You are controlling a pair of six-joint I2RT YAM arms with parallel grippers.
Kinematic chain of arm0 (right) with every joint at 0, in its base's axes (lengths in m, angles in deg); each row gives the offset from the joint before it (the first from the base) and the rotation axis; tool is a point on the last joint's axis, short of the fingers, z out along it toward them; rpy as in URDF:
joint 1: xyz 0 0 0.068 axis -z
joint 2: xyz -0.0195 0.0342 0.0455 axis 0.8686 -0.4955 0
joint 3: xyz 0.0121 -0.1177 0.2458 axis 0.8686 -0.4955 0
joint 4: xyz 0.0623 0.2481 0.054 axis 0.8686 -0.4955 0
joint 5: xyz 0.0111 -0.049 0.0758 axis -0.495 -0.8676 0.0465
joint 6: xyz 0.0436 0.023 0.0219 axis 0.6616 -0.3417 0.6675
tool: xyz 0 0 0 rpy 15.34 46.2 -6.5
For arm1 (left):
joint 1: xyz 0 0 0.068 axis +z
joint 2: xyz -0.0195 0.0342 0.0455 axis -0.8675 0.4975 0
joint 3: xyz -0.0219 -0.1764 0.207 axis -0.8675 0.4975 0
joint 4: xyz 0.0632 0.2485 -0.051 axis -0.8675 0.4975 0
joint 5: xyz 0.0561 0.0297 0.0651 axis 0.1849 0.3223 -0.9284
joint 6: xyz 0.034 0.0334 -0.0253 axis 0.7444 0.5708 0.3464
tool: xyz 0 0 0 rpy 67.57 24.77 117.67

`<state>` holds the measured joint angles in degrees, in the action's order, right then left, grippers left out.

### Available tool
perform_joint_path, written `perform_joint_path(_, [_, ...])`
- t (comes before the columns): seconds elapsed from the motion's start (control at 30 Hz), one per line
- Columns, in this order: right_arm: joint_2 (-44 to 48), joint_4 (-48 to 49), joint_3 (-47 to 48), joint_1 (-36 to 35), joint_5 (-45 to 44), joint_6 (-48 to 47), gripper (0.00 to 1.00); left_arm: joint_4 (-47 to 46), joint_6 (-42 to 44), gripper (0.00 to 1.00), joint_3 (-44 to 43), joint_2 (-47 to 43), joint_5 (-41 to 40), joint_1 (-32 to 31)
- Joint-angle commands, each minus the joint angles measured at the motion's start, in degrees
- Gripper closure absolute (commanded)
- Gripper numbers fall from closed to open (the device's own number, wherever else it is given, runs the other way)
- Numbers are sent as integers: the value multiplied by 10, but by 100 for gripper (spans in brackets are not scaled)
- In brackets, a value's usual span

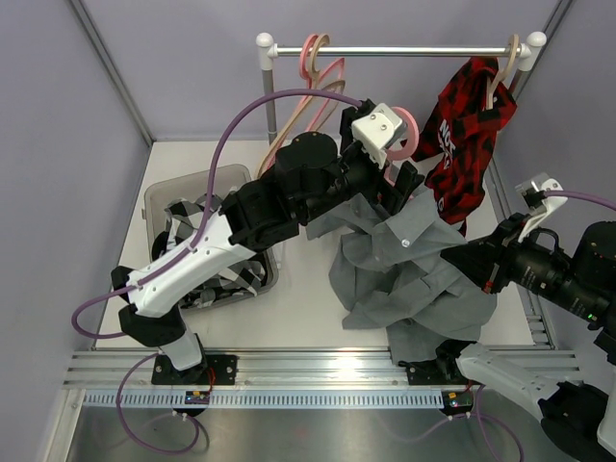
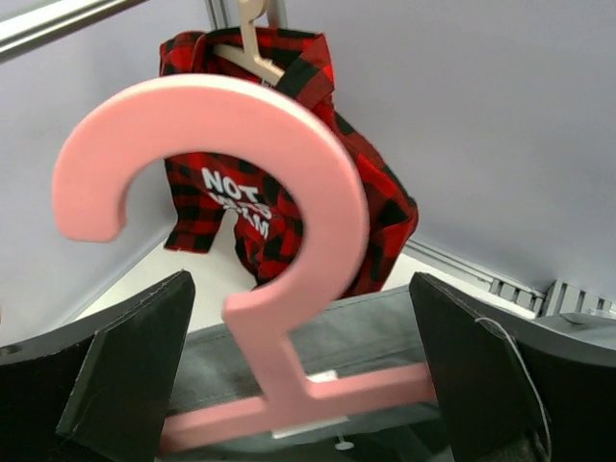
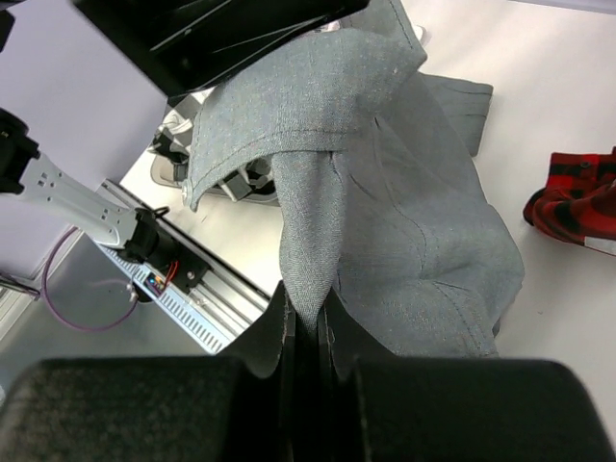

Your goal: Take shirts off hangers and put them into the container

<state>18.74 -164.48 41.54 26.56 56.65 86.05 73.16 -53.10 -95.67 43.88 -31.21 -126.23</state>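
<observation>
A grey shirt hangs off a pink hanger and spills onto the table. My left gripper stands open with the hanger's neck between its fingers, and the pink hook rises above it. My right gripper is shut on a fold of the grey shirt, low at the right. A red-and-black plaid shirt hangs on a tan hanger at the rail's right end. The grey container at the left holds a black-and-white plaid shirt.
A metal rail with white ends crosses the back. Two empty hangers, one pink and one tan, hang near its left end. My left arm stretches over the container. Purple walls close in both sides.
</observation>
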Motion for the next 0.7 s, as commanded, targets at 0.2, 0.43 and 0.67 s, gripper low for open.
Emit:
perform_joint_path(0.2, [23,29,8,0,33,-5,100,-16,7,5,25,-29,-59,6])
perform_joint_path(0.43, [27,29,14,-1,50,-2,100,-12,-4,37,0,-7,-48,8])
perform_joint_path(0.67, [30,27,6,0,23,-9,100,-10,-19,96,-7,-6,-50,8])
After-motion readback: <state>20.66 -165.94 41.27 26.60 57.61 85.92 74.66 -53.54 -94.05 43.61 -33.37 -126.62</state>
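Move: The pink hanger's neck stands between the left hand's open fingers, about 1 cm ahead, 2 cm right and 2 cm below their midpoint. The grey shirt's bulk hangs some 14 cm back, 8 cm right and 20 cm below that hand; the red plaid shirt is roughly 18 cm ahead, 17 cm right, 15 cm lower; the empty hangers about 16 cm ahead, 12 cm left, 8 cm lower. From the right hand, already pinching the grey shirt, the pink hanger's neck lies some 14 cm ahead, 9 cm left and 3 cm above. Forward, left and a little down, the left hand shifts about 2 cm around the pink hanger, then slides back across and keeps sinking while its wide-open fingers close on the hanger at the base of the neck, pinching it. The right hand keeps its shut grip on the grey shirt and draws it back some 1.5 cm, then nearly stops. ##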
